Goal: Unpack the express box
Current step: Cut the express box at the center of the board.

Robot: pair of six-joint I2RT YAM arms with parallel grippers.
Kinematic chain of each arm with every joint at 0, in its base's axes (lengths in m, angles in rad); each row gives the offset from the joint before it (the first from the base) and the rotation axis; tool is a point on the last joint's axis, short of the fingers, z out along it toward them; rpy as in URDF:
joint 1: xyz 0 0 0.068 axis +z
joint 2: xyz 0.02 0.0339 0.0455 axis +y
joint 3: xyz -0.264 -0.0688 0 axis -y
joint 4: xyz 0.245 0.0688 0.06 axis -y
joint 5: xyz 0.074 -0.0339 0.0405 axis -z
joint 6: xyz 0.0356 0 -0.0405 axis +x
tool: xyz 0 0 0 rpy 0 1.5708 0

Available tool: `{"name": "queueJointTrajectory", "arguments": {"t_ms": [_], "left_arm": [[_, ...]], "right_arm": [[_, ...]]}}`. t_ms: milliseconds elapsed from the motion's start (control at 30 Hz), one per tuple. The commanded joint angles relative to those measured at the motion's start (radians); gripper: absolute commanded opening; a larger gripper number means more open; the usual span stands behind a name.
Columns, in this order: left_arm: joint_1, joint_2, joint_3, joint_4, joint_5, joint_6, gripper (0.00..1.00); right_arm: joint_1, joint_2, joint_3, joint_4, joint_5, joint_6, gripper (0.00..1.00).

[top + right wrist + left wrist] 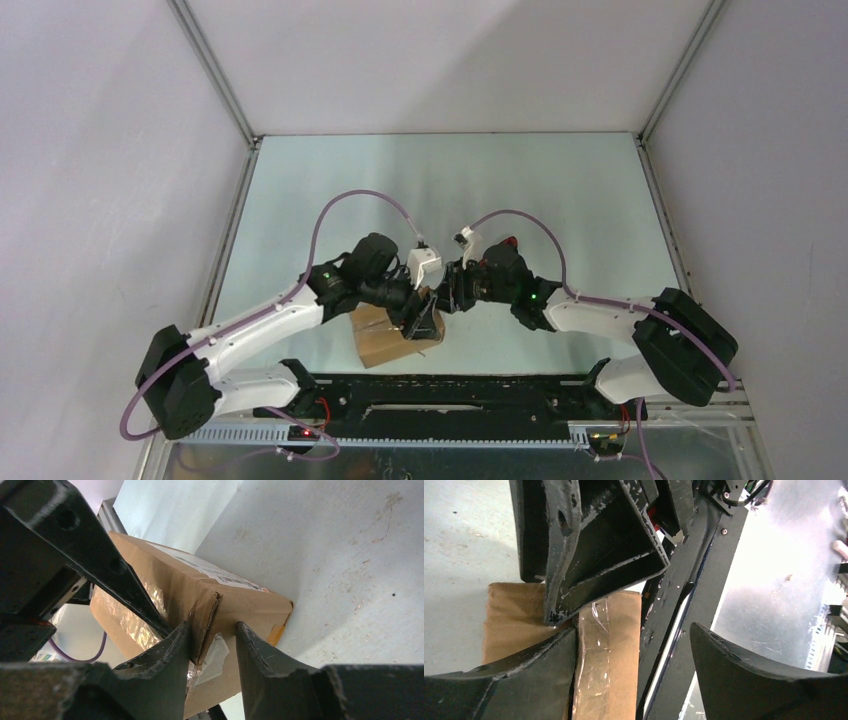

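The express box [375, 343], brown cardboard with clear tape, lies on the table just in front of the arm bases. Both grippers meet over its right end. My left gripper [418, 318] is open wide. In the left wrist view its left finger [524, 680] lies against the taped box top [611, 645] and its other finger hangs past the box edge. My right gripper [212, 625] straddles a raised flap edge [206, 612] at the box's corner. The flap touches one finger, with a gap to the other. A white label [215, 572] shows on the box side.
A black mounting rail [450, 390] runs along the near edge right beside the box, with a shiny metal sheet [774, 580] behind it. White enclosure walls [120, 180] stand at the left, right and back. The pale table [440, 180] stretches beyond the arms.
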Motion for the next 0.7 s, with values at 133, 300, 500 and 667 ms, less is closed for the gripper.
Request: {"name": "queueJointTrajectory", "arguments": {"t_ms": [133,300,500,667], "left_arm": [[0.002,0.056,-0.084,0.121,0.115,-0.107,0.77],[0.041,0.067,-0.059,0.134,0.176,-0.132,0.65],[0.069,0.085,-0.071,0.207,0.264,-0.225,0.37],[0.068,0.081,-0.071,0.225,0.292,-0.246,0.31]], "right_arm": [[0.023,0.032,-0.056,-0.072,-0.009,-0.014,0.39],[0.023,0.035,-0.062,-0.056,-0.008,-0.008,0.39],[0.027,0.040,-0.067,-0.043,-0.008,-0.004,0.39],[0.027,0.028,-0.068,-0.044,0.005,0.000,0.39]]}}
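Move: The left hand's open fingers straddle the express box's taped flap, the slit's near side, its edge roughly 1 cm below the hand point. The box's middle is about 3 cm back, 5 cm left and 5 cm below; the red cutter lies some 14 cm ahead, 16 cm right and 12 cm below. From the right hand, already gripping the box's right end, that flap edge is about 6 cm back, 4 cm left. Left fingers close on the taped flap, sinking 1 cm, rolling some 15 degrees; right hand keeps its grip. ##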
